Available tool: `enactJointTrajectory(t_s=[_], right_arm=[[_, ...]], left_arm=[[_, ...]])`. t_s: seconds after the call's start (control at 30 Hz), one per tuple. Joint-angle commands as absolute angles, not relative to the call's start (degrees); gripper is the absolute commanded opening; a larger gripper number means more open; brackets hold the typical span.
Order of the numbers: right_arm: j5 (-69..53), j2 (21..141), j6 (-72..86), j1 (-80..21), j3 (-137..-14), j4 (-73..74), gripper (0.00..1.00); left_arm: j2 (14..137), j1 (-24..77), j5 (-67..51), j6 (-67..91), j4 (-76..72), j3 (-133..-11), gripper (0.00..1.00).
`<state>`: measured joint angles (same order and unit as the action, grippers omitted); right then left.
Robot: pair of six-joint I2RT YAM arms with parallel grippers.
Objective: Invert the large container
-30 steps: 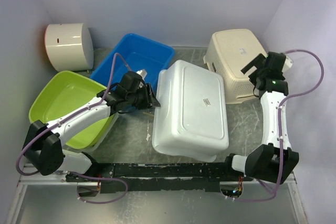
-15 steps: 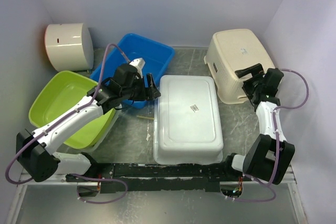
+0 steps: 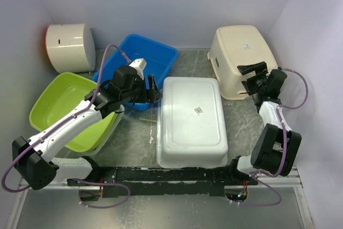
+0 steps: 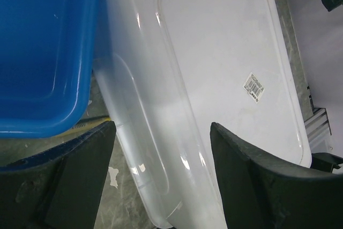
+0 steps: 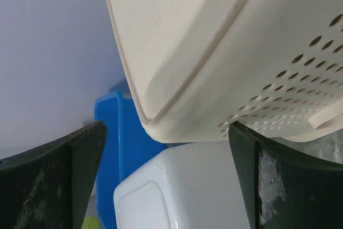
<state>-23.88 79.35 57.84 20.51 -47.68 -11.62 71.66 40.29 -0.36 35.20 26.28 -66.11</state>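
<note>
The large white container (image 3: 193,122) lies upside down and flat on the table, its base with a small label sticker (image 3: 199,110) facing up. It also shows in the left wrist view (image 4: 214,79) and in the right wrist view (image 5: 198,186). My left gripper (image 3: 153,88) is open and empty, just off the container's far left corner, apart from it. My right gripper (image 3: 247,78) is open and empty, to the right of the container, beside the cream basket (image 3: 241,57).
A blue tub (image 3: 142,60) sits behind the left gripper and shows in the left wrist view (image 4: 37,52). A green tub (image 3: 67,105) stands at the left. A white round appliance (image 3: 69,46) sits at the back left. The cream perforated basket shows in the upper right of the right wrist view (image 5: 225,52).
The container has dropped from tilted to flat, base up. My left gripper has drawn back slightly to the left. My right arm has lowered and pulled back towards the basket.
</note>
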Motion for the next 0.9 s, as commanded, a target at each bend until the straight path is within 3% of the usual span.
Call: enactJointTrajectory(t_s=[0.0,0.4,0.87], right_arm=[[-24.59,80.52,55.62,20.37,-50.79,-16.28,0.98],[-29.81,85.86,51.48,20.39,-55.42,-13.61,0.98],[-23.44,71.61,42.23,20.39,-53.45,10.39,1.0]], left_arm=[[72.07,40.79,-2.7,32.74,25.23,-65.79,0.82],[76.13,41.1,-8.2,32.44,24.29,-65.52,0.82],[84.9,41.5,-22.89,31.35,23.19,-66.72,0.84]])
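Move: Ahead of the empty left hand's right side, no: nearer the base, the large container already lies upside down, its middle about 14 cm to the right, 8 cm back and 16 cm below; the blue bin's middle sits some 11 cm ahead, 8 cm left and 18 cm below. From the right hand, the cream basket's middle is roughly 6 cm ahead, 3 cm left and 10 cm below, and the large container 19 cm back, 20 cm left and 12 cm below. Sinking about 7 cm while drifting right and a little back, the open left hand comes down towards the long left edge of the large container, its fingers tipping and swinging clockwise. The right hand, open at the near right corner of the cream basket, nudges forward about 2 cm against the basket, turning slightly counter-clockwise, then draws back some 3 cm. ##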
